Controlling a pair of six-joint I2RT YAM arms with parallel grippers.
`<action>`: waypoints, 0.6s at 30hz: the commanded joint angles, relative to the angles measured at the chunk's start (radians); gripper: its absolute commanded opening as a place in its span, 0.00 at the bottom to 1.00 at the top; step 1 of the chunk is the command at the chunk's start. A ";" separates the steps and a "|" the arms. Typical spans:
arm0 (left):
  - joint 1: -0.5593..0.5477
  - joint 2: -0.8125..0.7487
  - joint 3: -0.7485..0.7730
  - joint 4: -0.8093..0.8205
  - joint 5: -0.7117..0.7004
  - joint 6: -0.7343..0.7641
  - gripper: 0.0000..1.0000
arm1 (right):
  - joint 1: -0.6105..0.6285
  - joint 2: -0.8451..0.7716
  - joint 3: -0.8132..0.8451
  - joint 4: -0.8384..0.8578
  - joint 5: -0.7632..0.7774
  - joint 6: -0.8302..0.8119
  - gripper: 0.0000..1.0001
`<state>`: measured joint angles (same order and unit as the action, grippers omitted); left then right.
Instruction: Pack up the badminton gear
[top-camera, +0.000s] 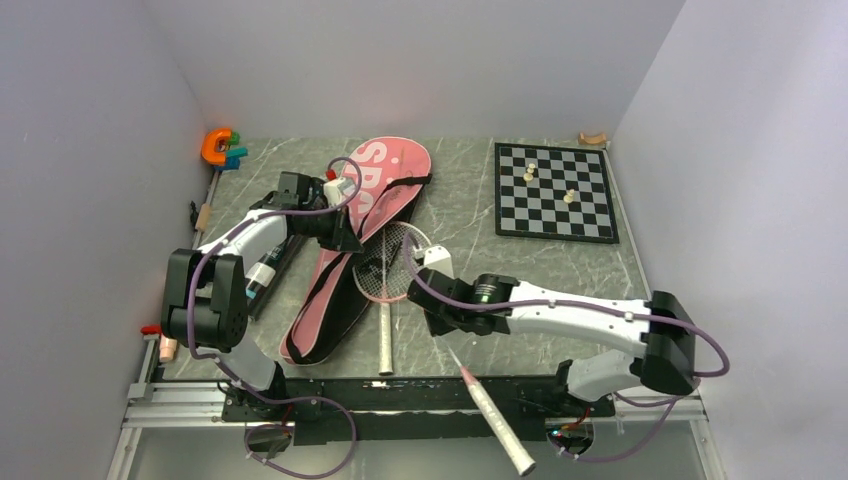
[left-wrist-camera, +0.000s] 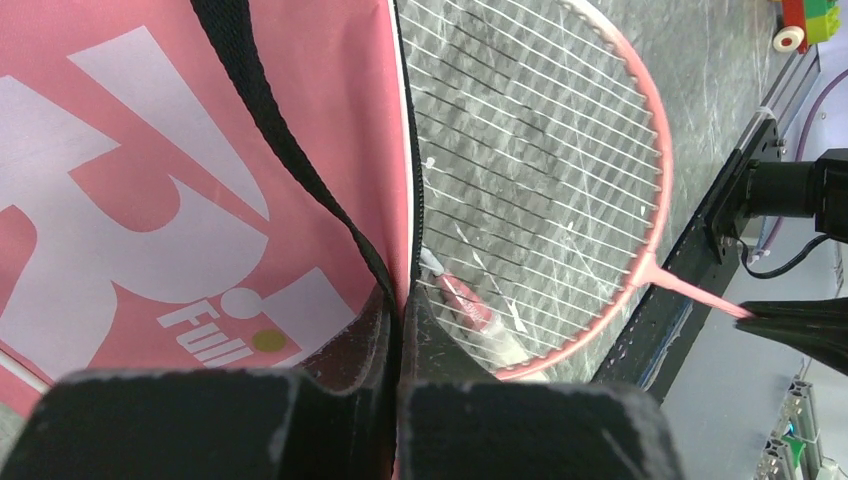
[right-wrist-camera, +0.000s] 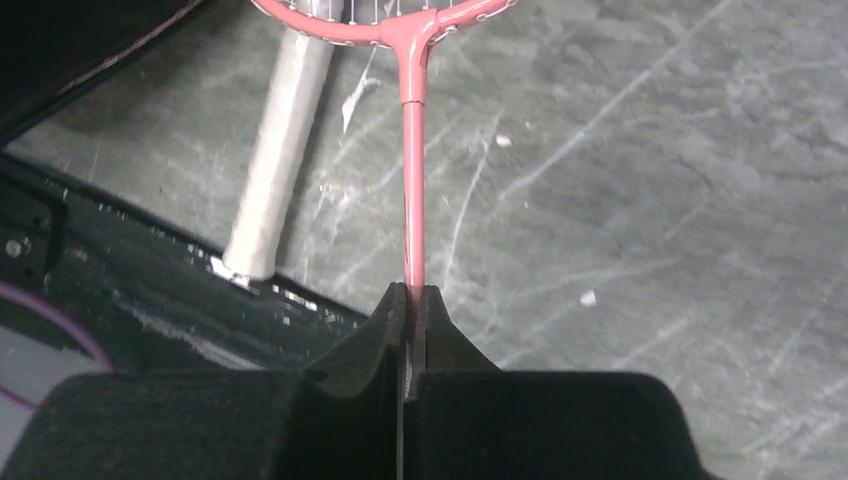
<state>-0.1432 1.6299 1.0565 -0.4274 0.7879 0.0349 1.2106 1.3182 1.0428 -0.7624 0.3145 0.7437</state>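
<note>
The pink racket bag (top-camera: 345, 265) lies lengthwise at the left of the table. My left gripper (top-camera: 350, 238) is shut on the bag's zip edge (left-wrist-camera: 405, 250), beside the black strap (left-wrist-camera: 270, 130). My right gripper (top-camera: 438, 320) is shut on the thin pink shaft (right-wrist-camera: 411, 180) of one racket. That racket's strung head (left-wrist-camera: 540, 170) lies beside the bag's open edge, and its white handle (top-camera: 497, 420) sticks out past the table's near edge. A second racket (top-camera: 385, 340) lies with its head inside the bag, its white handle (right-wrist-camera: 280, 150) reaching the black rail. A black tube (top-camera: 266, 270) lies under my left arm.
A black-and-white chessboard (top-camera: 556, 190) with pale pieces sits at the back right. An orange and teal toy (top-camera: 222, 147) stands in the back left corner. The black rail (top-camera: 420, 392) runs along the near edge. Walls close in on both sides.
</note>
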 joint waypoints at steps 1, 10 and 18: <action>-0.013 -0.025 0.044 -0.021 0.028 0.036 0.00 | -0.015 0.102 0.042 0.174 0.066 -0.010 0.00; -0.026 -0.037 0.048 -0.045 0.043 0.035 0.00 | -0.112 0.307 0.167 0.248 0.091 0.031 0.00; -0.047 -0.038 0.070 -0.066 0.041 0.046 0.00 | -0.163 0.361 0.107 0.628 -0.101 -0.010 0.00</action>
<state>-0.1741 1.6295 1.0843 -0.4744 0.7803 0.0673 1.0580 1.6688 1.1568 -0.4034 0.3027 0.7589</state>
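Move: The bag's open mouth lies about 12 cm ahead of the right hand, 14 cm to its left and 7 cm below; the racket head already points that way. The packed racket's handle is level with that hand, some 11 cm left and 10 cm down. From the left hand, whose fingers already pinch the bag's rim, the mouth's middle is roughly 5 cm back, 3 cm right and 4 cm below. Right hand drives the gripped racket about 12 cm forward-left, dipping 4 cm, into the bag mouth; left keeps pinching the rim. ##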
